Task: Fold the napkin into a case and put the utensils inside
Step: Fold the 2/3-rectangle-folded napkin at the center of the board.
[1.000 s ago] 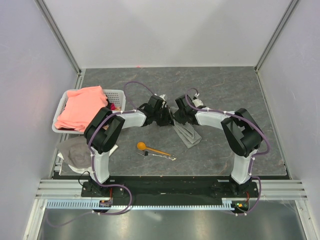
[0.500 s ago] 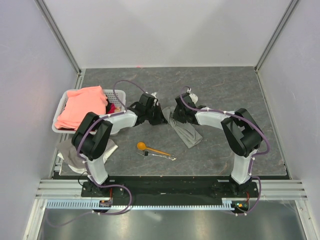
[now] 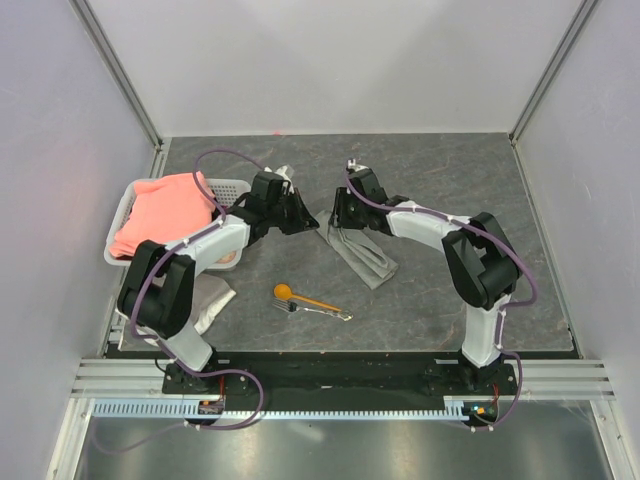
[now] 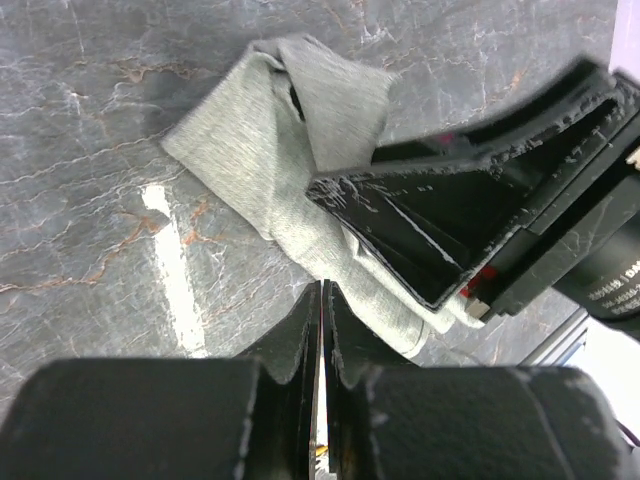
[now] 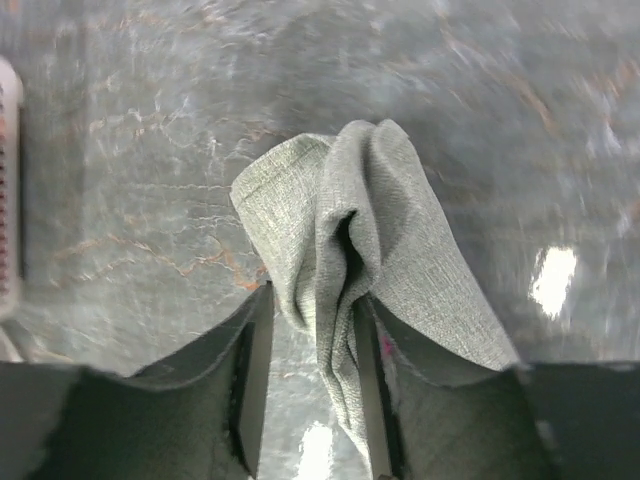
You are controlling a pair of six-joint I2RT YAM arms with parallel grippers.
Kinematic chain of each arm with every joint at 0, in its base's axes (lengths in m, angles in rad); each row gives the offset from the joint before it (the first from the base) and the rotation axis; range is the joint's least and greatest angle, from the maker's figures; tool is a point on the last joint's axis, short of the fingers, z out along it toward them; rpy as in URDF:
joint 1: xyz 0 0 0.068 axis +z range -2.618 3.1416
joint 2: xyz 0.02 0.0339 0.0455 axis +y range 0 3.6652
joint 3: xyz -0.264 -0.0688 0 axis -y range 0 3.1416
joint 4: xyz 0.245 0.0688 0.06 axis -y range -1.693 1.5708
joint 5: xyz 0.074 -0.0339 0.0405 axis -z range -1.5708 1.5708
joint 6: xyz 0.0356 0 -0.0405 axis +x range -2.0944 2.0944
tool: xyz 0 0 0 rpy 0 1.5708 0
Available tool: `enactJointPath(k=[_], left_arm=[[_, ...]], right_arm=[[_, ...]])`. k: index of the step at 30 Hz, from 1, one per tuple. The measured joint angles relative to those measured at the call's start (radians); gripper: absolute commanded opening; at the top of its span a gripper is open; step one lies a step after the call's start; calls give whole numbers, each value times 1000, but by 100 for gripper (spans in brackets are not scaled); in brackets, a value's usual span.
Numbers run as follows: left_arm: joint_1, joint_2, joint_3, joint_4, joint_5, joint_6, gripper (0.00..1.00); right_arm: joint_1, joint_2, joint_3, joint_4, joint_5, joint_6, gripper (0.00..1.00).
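Note:
The napkin (image 3: 362, 258) lies folded into a narrow grey strip, slanting across the middle of the table. Its far end (image 5: 370, 200) is bunched, with an open fold in it. My right gripper (image 3: 343, 222) is at that far end, open; the cloth hangs loosely between its fingers (image 5: 255, 345) and rests against the right one. My left gripper (image 3: 305, 218) is shut and empty, a little left of the napkin (image 4: 300, 140), its tips (image 4: 322, 288) just off the cloth's edge. The orange spoon (image 3: 284, 292) and the metal fork (image 3: 322, 312) lie side by side on the table, nearer the arms' bases.
A white basket (image 3: 228, 185) holding a salmon-pink cloth (image 3: 160, 215) stands at the left edge. A whitish rag (image 3: 212, 302) lies in front of it, under the left arm. The basket's rim (image 5: 6, 180) shows at the left of the right wrist view.
My right gripper has opened and let the cloth go slack. The left arm has drawn away to the left and back. The napkin's far end now reaches farther back.

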Motion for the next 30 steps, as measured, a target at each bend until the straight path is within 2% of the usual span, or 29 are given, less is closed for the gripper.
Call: enactJointPath(k=[8,13,22,30], left_arm=[[31,0,0,-16,39,-11,7],[58,13,11,-19,72,-31,6],[79,60,34,-12,140,-65,6],[79,94,43,-1,187,-74,7]], right_arm=[[3,90,82,-76,-117,-211,49],[16,104,92,-97,-137,-284,63],[6,64,93,-121,-153,-296,73],[-101,-12,60,-61,-280,-231,78]])
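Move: About 3 cm ahead of the right fingers, 2 cm to their left and 4 cm below lies the napkin's crumpled far end. The folded strip's middle sits roughly 5 cm back and 4 cm right of that hand, and the spoon some 15 cm back and 6 cm left, both lower still. From the left hand, the crumpled end is about 6 cm ahead, 3 cm right and 9 cm below. Dipping back and down about 3 cm over the napkin's crumpled far end, the right hand swings some 20 degrees counter-clockwise, then climbs about 5 cm while going forward and slightly right. Its fingers, already part open with the ridge between them, spread much wider and finish above the napkin, straddling it. ##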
